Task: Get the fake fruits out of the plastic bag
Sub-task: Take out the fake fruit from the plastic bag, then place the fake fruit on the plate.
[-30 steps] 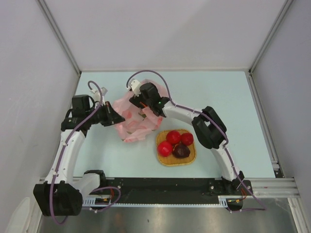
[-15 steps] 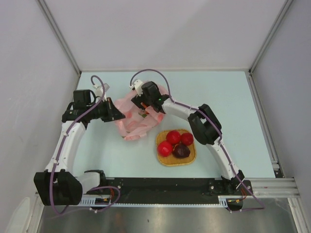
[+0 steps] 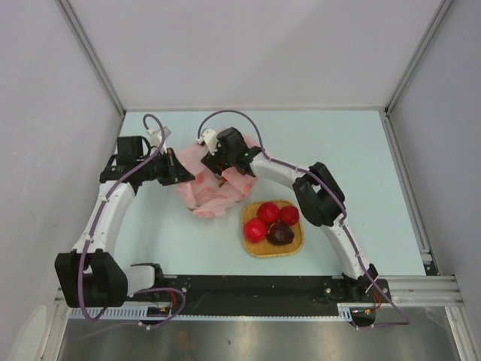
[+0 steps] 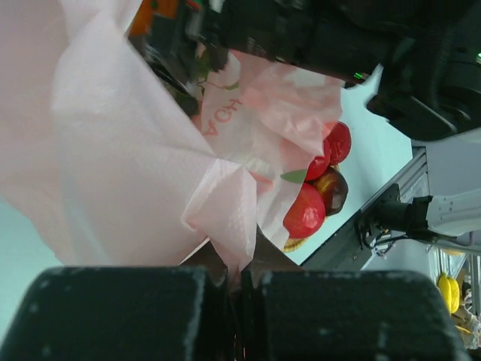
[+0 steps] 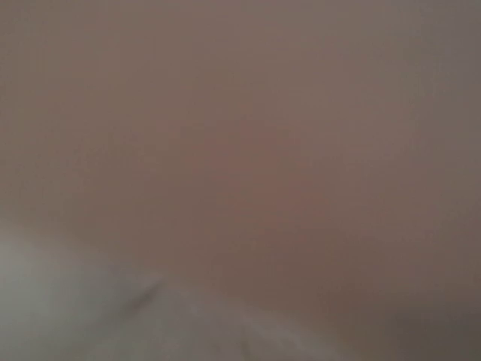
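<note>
The pink plastic bag [image 3: 204,192] lies left of centre. My left gripper [image 3: 183,177] is shut on a fold of its left edge; in the left wrist view the fold [image 4: 225,218] runs down between the closed fingers [image 4: 150,316]. My right gripper [image 3: 222,170] reaches into the bag's mouth from the right side, its fingertips hidden by plastic. The right wrist view is only a pink-brown blur. Three red fruits [image 3: 268,212] and the dark purple one [image 3: 280,234] sit on the woven mat [image 3: 294,243]. An orange patch [image 4: 152,10] shows inside the bag; the green fruit is hidden.
The mat lies right of the bag, near the front edge. Grey walls close the table on the left, far and right sides. The right arm's elbow [image 3: 319,194] hangs over the table right of the mat. The black base rail [image 3: 248,287] runs along the front.
My left gripper has drawn the bag's edge a little farther back. My right gripper has dropped and shifted slightly to the front, deeper into the bag's mouth. The bag has bunched up.
</note>
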### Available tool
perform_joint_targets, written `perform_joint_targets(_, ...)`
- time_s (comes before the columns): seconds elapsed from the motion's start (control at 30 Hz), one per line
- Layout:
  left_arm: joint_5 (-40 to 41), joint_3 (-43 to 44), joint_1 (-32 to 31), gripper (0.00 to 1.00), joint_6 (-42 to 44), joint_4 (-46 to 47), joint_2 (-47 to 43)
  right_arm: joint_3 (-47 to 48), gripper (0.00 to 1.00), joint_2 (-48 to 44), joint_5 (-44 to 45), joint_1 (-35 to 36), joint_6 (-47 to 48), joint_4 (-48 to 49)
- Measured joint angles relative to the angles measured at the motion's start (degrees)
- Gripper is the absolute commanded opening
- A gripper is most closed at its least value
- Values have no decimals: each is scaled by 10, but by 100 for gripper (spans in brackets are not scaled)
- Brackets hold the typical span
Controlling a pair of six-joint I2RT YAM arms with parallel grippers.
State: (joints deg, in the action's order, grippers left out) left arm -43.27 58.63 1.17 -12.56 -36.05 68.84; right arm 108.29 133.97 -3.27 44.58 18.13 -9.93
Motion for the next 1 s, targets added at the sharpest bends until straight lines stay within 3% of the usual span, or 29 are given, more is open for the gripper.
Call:
perform_joint_targets(0.47,11,48,0,0,-39,62,75,-148,57,-269,-218,24,37,-63)
perform_joint_targets(0.7,15,49,0,0,-46,77,84,-213,56,-404,-268,32,75,-116)
perform_joint_targets(0.8,19,49,0,0,-46,80,84,-274,55,-485,-267,9,95,-165)
perform_joint_targets(1.0,33,51,0,0,-41,79,84,-398,56,-626,-249,-111,146,-265)
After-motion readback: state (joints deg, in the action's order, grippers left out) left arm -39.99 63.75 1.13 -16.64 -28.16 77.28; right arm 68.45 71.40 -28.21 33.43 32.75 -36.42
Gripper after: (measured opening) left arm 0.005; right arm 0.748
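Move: Some 22 cm back, 17 cm right and slightly below the right hand, which already grips the orange inside the plastic bag, lies the basket. In it a red fruit sits about 19 cm back and 15 cm right of that hand, the dark fruit about 24 back and 20 right. From the left hand, pinching the bag's edge, the basket is about 27 cm right, 5 back and 17 below. Drawing the orange up and back out of the bag, the right hand climbs nearly 20 cm while pulling back about as far, its wrist swinging some 30 degrees counter-clockwise; then it sweeps about 20 cm right towards the basket, dipping slightly and unwinding part of that turn, grip kept. The left hand keeps its pinch and carries the bag's edge about 5 cm forward, away from the basket. ##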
